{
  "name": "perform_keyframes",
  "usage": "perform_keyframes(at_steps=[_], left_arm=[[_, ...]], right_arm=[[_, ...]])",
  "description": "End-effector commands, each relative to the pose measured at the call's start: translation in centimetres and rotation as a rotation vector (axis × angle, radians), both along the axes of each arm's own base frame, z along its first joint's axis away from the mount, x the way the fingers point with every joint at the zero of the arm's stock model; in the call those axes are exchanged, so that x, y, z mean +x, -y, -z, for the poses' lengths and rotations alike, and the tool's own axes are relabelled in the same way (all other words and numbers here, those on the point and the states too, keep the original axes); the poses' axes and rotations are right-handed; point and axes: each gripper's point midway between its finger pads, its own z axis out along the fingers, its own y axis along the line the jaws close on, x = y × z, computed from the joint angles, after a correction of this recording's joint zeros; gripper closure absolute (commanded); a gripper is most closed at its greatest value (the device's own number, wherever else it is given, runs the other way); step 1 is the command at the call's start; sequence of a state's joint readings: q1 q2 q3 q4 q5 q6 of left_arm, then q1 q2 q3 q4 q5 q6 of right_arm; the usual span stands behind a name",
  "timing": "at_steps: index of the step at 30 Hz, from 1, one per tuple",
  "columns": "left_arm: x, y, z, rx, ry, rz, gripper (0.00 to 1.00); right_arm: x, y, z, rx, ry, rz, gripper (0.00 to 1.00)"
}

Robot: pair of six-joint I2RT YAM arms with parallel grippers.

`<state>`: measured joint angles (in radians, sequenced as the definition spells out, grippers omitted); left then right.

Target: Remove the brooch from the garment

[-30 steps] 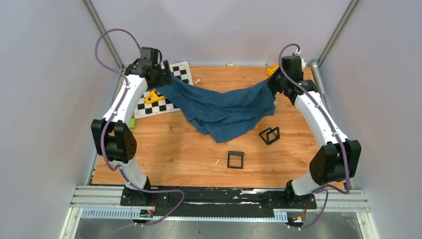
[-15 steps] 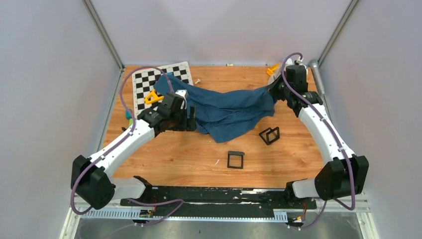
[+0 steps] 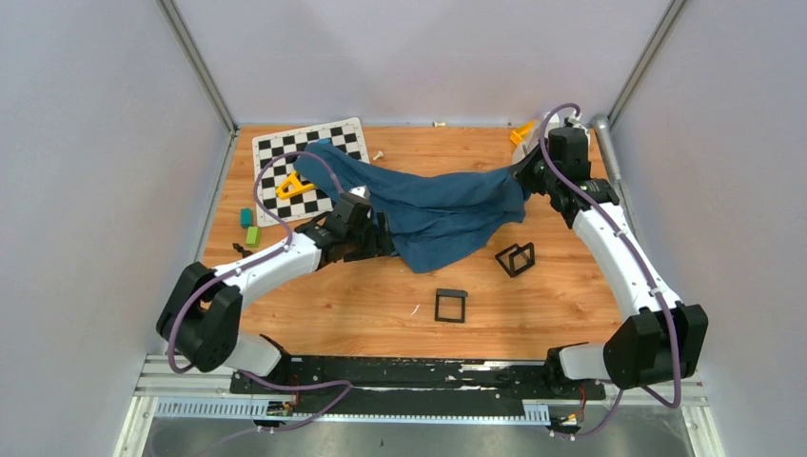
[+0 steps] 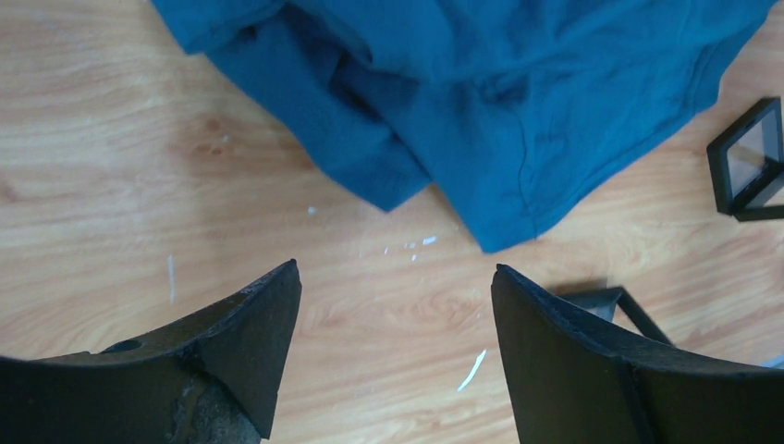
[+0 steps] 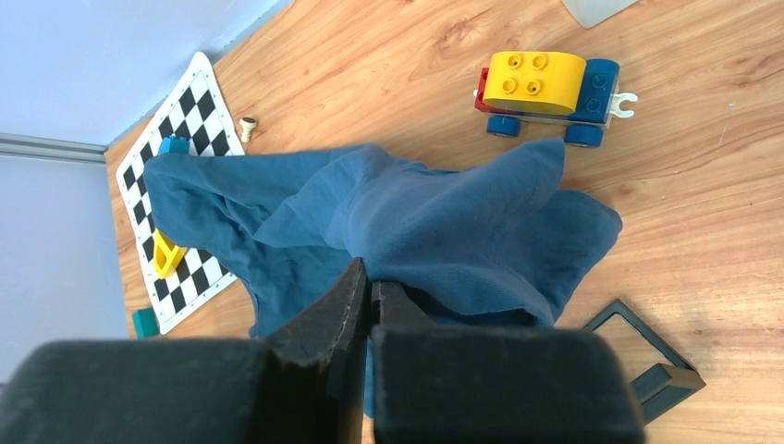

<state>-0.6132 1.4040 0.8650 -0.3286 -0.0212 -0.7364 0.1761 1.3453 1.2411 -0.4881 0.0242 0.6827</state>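
Observation:
The dark teal garment (image 3: 433, 205) lies draped across the table's middle, its left end on the chequered board and its right end lifted. My right gripper (image 3: 521, 184) is shut on the garment's right edge; in the right wrist view the gripper (image 5: 370, 277) pinches a fold of the garment (image 5: 416, 213). My left gripper (image 3: 381, 238) is open and empty, low over bare wood just in front of the garment's near edge; in the left wrist view the gripper (image 4: 396, 273) points at the garment (image 4: 481, 102). No brooch shows on the cloth in any view.
The chequered board (image 3: 276, 157) with a yellow piece (image 3: 293, 186) sits back left. Green (image 3: 252, 235) and teal (image 3: 246, 216) blocks lie left. Two black square boxes (image 3: 515, 258) (image 3: 450, 305) stand near the garment. A toy car (image 5: 545, 92) is back right. A white fleck (image 4: 471, 370) lies on the wood.
My left gripper swung down to the garment's near edge. My right gripper still holds the right edge.

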Motion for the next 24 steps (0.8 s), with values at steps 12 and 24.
perform_keyframes(at_steps=[12,24], left_arm=[[4.3,3.0,5.8,-0.083,-0.053,-0.177,0.3],[7.7,0.3,3.5,0.086,0.091,-0.246,1.0]], right_arm=[[-0.3,-0.2,-3.1,0.043,0.099,0.003,1.0],[-0.8,0.3,-3.1,0.01,0.109,0.004,1.0]])
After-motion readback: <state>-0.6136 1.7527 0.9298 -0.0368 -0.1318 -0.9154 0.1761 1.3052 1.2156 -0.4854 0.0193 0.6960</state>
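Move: The near-left folded edge of the garment lies about 6 cm ahead of the open left gripper, 3 cm to its right and 6 cm below. From the left hand, the nearer black frame is some 6 cm back and 14 cm to the right, 8 cm down, and the farther black frame about 2 cm ahead and 27 cm to the right. The right hand, already holding the garment's far-right end, has that edge roughly 7 cm back, 28 cm to its left and 21 cm below. Lower the left gripper some 6 cm almost to the table first, then slide it low, forward and a little right, about 5 cm onto the garment's near-left edge, turning the wrist roughly 10 degrees counter-clockwise. Close the wide-open fingers late, pinching the folded cloth between the tips. Keep the right gripper shut on its end of the garment and in place. ##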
